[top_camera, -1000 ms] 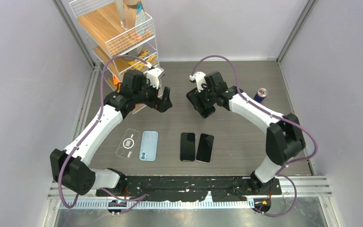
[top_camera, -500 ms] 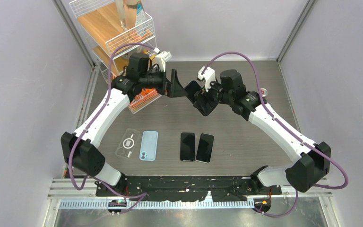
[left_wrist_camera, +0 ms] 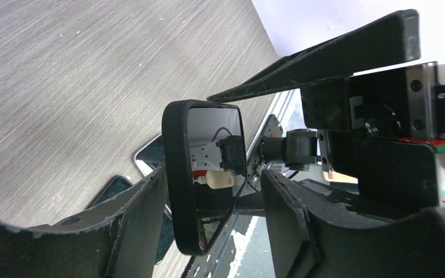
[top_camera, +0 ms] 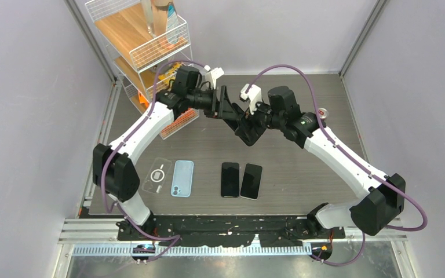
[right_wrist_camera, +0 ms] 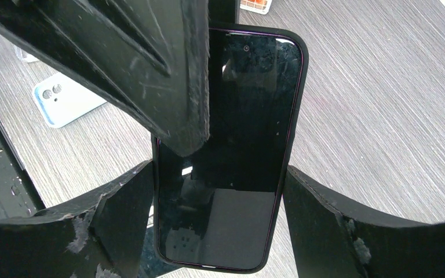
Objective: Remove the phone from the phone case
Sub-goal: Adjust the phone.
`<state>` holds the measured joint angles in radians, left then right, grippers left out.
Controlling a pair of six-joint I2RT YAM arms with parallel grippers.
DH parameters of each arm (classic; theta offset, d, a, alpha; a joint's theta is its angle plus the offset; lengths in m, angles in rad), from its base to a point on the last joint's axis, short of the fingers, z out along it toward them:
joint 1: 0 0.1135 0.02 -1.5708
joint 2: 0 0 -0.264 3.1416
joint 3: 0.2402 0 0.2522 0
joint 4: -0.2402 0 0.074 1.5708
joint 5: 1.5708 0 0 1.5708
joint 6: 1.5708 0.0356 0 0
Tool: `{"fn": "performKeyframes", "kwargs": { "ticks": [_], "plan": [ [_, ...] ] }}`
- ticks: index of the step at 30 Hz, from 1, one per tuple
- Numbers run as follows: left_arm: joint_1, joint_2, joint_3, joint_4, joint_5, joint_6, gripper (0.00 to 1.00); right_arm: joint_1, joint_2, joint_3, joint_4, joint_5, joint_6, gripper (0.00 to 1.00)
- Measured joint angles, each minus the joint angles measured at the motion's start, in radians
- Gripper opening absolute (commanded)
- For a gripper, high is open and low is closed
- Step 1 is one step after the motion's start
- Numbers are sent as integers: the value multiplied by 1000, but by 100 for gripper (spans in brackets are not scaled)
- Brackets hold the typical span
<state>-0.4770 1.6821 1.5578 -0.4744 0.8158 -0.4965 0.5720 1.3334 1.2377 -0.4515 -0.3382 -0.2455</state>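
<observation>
The phone (right_wrist_camera: 232, 116), its dark screen toward the right wrist camera, sits in a black phone case (right_wrist_camera: 299, 98) and is held in the air above the table's middle (top_camera: 244, 124). My right gripper (right_wrist_camera: 219, 169) is shut on the case's two long edges near its lower end. My left gripper (left_wrist_camera: 211, 174) is open around the upper end. Seen at a slant in the left wrist view, the case (left_wrist_camera: 177, 174) touches one finger (left_wrist_camera: 145, 202), while the other finger (left_wrist_camera: 284, 202) stands apart from the screen. That left finger (right_wrist_camera: 150, 69) hides the phone's upper left corner.
On the table lie a clear case (top_camera: 157, 175), a light blue phone (top_camera: 182, 178) and two black phones (top_camera: 230, 179) (top_camera: 251, 180). A wire shelf rack (top_camera: 150, 46) stands at the back left, close behind the left arm. A can (top_camera: 323, 114) stands at the right.
The left arm swung right to the raised phone and its jaws narrowed around the upper end. The right arm lifted and turned the phone a second ago and has since barely moved.
</observation>
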Motion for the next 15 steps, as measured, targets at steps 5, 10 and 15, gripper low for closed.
{"fn": "performKeyframes", "kwargs": {
  "ticks": [5, 10, 15],
  "plan": [
    [-20, 23, 0, 11, 0, -23, 38, 0, 0, 0, -1, -1, 2, 6],
    [-34, 50, 0, 18, 7, -41, 0, 0, -1, 0, -14, 6, 3, 6],
    [-44, 54, -2, 32, 8, -80, 0, 2, -9, 0, -35, 42, -3, 32]
  ]
}}
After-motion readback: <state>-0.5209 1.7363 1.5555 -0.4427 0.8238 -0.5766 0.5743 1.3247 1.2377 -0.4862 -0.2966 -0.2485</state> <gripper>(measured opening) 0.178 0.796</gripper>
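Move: The phone in its black case is already upright in the right hand's grip, its middle about 1 cm left of and 1 cm above that hand. From the left hand, whose open fingers straddle it, it lies roughly 1 cm ahead, 3 cm right and 1 cm lower. On the table some 20 cm below the left hand lie two loose phones: the left one about 11 cm back and straight in line, the right one 12 cm back and 9 cm to the right. The left fingers come to pinch the cased phone, one on the screen and one on the back, closing from about two-thirds open to nearly shut as that hand slides some 2 cm right and 1.5 cm down. The right hand keeps its hold on the phone's long edges, staying put until the left grip lands, then shifting under 1 cm right with a slight dip. ##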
